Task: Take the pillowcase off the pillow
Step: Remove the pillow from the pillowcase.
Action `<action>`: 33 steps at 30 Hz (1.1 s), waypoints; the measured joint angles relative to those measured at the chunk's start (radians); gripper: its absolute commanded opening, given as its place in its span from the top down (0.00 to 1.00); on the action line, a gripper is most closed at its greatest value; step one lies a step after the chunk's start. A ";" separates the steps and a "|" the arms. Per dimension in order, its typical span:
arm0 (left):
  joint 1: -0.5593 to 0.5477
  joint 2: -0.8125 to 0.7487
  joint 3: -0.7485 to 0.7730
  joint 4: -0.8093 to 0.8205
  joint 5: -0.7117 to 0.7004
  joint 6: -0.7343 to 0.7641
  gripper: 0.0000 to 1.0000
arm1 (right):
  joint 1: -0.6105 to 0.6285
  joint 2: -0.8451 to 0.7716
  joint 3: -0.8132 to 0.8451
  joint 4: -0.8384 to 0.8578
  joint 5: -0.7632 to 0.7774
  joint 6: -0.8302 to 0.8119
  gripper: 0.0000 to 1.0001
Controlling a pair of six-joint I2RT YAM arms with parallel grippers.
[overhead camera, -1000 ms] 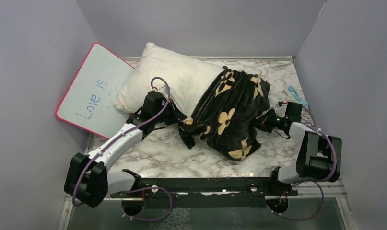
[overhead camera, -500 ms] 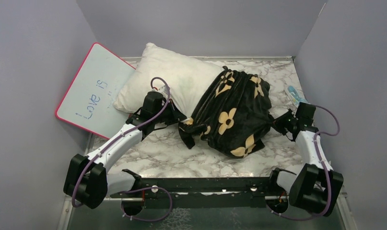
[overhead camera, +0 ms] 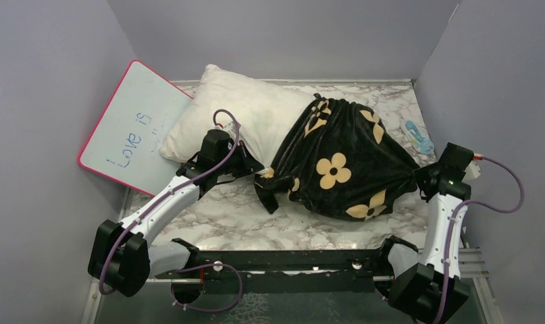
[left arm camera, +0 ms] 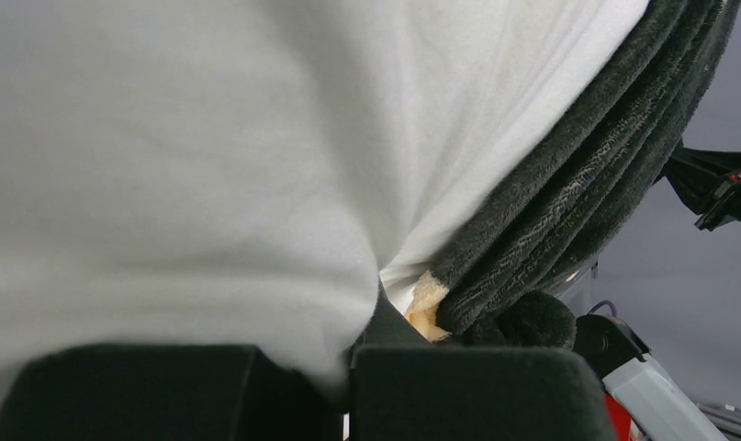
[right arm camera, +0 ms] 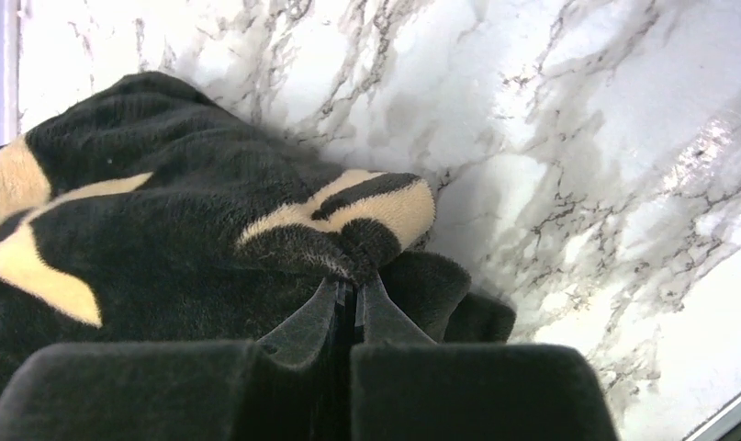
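The off-white pillow point(overhead camera: 246, 111) lies slantwise on the marble table point(overhead camera: 229, 216), its right half inside the black pillowcase point(overhead camera: 344, 169) with tan flowers. My left gripper point(overhead camera: 254, 164) is shut on the pillow's near edge, just left of the pillowcase's bunched mouth. In the left wrist view, white pillow point(left arm camera: 210, 156) fabric is pinched in the left gripper point(left arm camera: 371, 308), with pillowcase point(left arm camera: 578, 175) folds to the right. My right gripper point(overhead camera: 420, 181) is shut on the pillowcase's closed end, stretched taut to the right. The right wrist view shows the right gripper point(right arm camera: 353, 289) clamping black pillowcase point(right arm camera: 164, 239) fabric.
A pink-rimmed whiteboard point(overhead camera: 131, 131) leans at the left wall beside the pillow. A small blue object point(overhead camera: 418, 137) lies near the right wall, behind my right gripper. Grey walls close in three sides. A black rail point(overhead camera: 290, 260) runs along the near edge.
My right arm has swung right toward the wall, pulling the pillowcase's end with it, so the bunched fabric is now stretched out flat. The left arm and pillow have barely moved.
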 measured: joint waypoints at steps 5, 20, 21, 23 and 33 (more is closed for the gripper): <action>0.005 -0.001 0.000 -0.002 0.006 0.004 1.00 | -0.016 0.005 -0.002 -0.011 -0.031 -0.018 0.98; 0.020 -0.012 -0.001 -0.025 0.010 0.013 1.00 | -0.034 0.077 -0.073 0.152 -0.640 -0.041 0.17; 0.020 -0.012 -0.002 -0.025 0.010 0.014 1.00 | -0.034 0.071 -0.088 0.182 -0.669 -0.012 0.17; 0.021 -0.012 -0.002 -0.025 0.013 0.015 1.00 | -0.036 0.051 -0.160 0.306 -0.769 0.043 0.17; 0.021 -0.012 -0.003 -0.023 0.022 0.021 1.00 | 0.008 0.108 -0.359 0.702 -1.077 0.219 0.08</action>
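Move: The right hand still grips the stretched right end of the pillowcase, whose middle lies about 28 cm to its left, 3 cm ahead and 7 cm lower. The exposed pillow is some 62 cm left and 20 cm ahead; the blue item lies 13 cm straight ahead, 12 cm lower. From the left hand, still pinching fabric at the case mouth, the pillowcase middle is about 25 cm right and 3 cm ahead. The right hand opens, releases the pillowcase's end and swings about 15 cm left over the case, turning counter-clockwise. ##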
